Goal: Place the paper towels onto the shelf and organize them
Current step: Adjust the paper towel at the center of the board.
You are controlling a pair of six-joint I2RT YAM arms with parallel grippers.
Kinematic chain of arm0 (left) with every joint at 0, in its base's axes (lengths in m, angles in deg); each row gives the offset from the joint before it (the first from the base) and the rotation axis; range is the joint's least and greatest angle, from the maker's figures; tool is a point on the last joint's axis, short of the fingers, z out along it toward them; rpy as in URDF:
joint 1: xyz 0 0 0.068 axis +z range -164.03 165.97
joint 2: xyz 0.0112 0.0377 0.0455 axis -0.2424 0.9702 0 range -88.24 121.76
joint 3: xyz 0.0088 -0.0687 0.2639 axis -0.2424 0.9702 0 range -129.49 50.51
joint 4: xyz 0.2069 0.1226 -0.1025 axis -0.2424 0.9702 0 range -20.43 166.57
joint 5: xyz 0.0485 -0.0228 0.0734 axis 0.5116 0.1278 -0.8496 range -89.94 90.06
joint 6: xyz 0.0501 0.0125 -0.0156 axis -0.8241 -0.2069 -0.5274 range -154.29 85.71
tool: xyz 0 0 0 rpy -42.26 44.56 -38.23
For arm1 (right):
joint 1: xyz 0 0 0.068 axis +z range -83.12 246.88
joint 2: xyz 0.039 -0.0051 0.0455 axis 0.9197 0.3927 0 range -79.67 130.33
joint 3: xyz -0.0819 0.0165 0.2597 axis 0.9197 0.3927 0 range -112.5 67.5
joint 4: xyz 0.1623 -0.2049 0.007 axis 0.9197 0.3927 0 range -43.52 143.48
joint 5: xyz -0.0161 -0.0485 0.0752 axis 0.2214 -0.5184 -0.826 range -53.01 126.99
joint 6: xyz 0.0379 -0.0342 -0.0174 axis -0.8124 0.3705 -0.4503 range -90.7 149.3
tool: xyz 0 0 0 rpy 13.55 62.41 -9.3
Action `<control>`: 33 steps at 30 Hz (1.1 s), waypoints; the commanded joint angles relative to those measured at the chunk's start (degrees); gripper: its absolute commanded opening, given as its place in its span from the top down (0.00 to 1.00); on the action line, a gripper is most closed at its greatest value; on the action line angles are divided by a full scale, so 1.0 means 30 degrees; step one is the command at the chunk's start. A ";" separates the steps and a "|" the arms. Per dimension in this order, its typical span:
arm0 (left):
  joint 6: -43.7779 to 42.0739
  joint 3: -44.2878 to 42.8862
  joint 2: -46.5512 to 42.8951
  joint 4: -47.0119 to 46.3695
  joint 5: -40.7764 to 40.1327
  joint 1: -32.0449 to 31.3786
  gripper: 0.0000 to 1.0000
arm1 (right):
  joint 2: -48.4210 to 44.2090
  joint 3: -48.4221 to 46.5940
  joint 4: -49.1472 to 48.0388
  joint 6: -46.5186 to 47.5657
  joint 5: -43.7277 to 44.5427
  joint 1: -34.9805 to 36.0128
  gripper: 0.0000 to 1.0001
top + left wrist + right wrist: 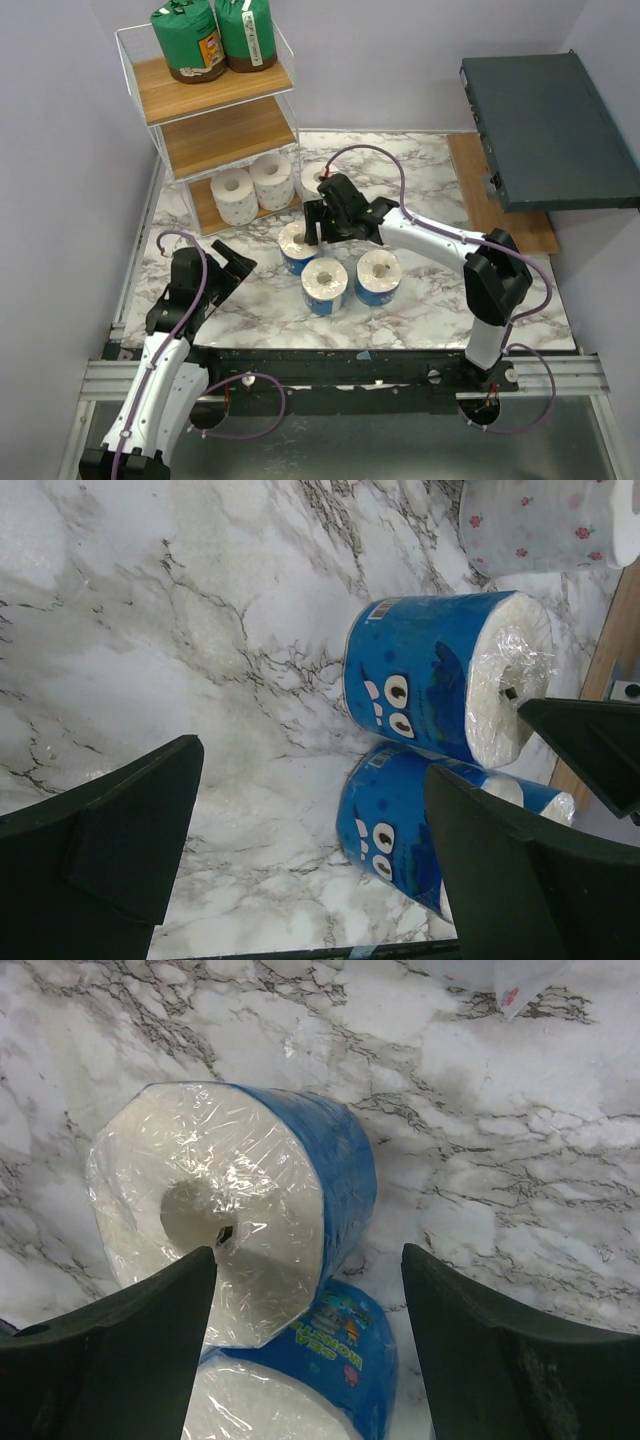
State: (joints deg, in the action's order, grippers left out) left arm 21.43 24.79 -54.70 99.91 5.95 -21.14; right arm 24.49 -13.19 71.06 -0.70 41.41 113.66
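Three blue-printed wrapped paper towels stand on end on the marble table: one (295,247) at the back, one (325,285) in front, one (378,277) to the right. My right gripper (323,226) hovers open over the back roll (225,1205); its fingers straddle that roll's white top rim and nothing is pinched. My left gripper (231,266) is open low over bare marble, left of the rolls (430,675). The shelf (225,135) at the back left carries two green-wrapped rolls (213,35) on top and two white rolls (252,188) on the bottom board.
A dark grey flat box (545,125) lies at the back right over a wooden strip (500,205). Purple cables loop off both arms. The shelf's middle board holds nothing. The table's left edge meets a metal rail (135,270).
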 commanded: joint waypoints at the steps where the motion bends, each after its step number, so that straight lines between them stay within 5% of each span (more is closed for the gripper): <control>1: -0.0362 0.0153 -0.0773 0.0457 -0.0070 0.0115 0.02 | 0.0631 -0.0983 0.0098 0.0588 -0.0078 0.0109 0.22; 16: 0.1751 -0.0397 -0.0990 0.1692 -0.1373 0.0110 0.02 | 0.1753 -0.1494 0.0967 0.1176 -0.0267 0.0256 0.35; 22: 0.1295 -0.0335 -0.2089 0.1673 -0.1802 0.0106 0.02 | 0.1245 -0.1188 0.0891 0.1409 -0.0612 0.0639 0.48; 26: -0.1221 -0.0403 -0.3016 0.0908 -0.0868 0.0098 0.02 | 0.1081 -0.1582 0.1048 0.1463 -0.0834 0.1275 0.53; 33: -0.0292 -0.0194 -0.2591 -0.0447 0.0866 0.0101 0.02 | 0.1426 -0.2841 0.1616 0.1189 -0.0530 0.2581 0.54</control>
State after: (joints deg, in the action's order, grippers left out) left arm 20.45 24.70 -63.36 102.49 3.61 -21.14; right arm 28.45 -18.37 73.44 2.41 40.67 119.12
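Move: Just back and to the left of the right hand, about 3 cm each way and some 6 cm below it, is the middle of the nearest blue paper towel roll. A second blue roll stands about 12 cm back and 3 cm right of that hand, and a third 12 cm back and 16 cm right. A white roll stands 11 cm ahead and 1 cm left. From the left hand, the nearest blue roll lies some 15 cm right and 4 cm ahead. Closing on the wall of the nearest blue roll, the right hand first eases about 1 cm forward-left and 1 cm down, one fingertip going to the core and the other to the outer side. With that pinch it drags the roll back and left about 5 cm, away from the white roll, turning slightly counter-clockwise. ##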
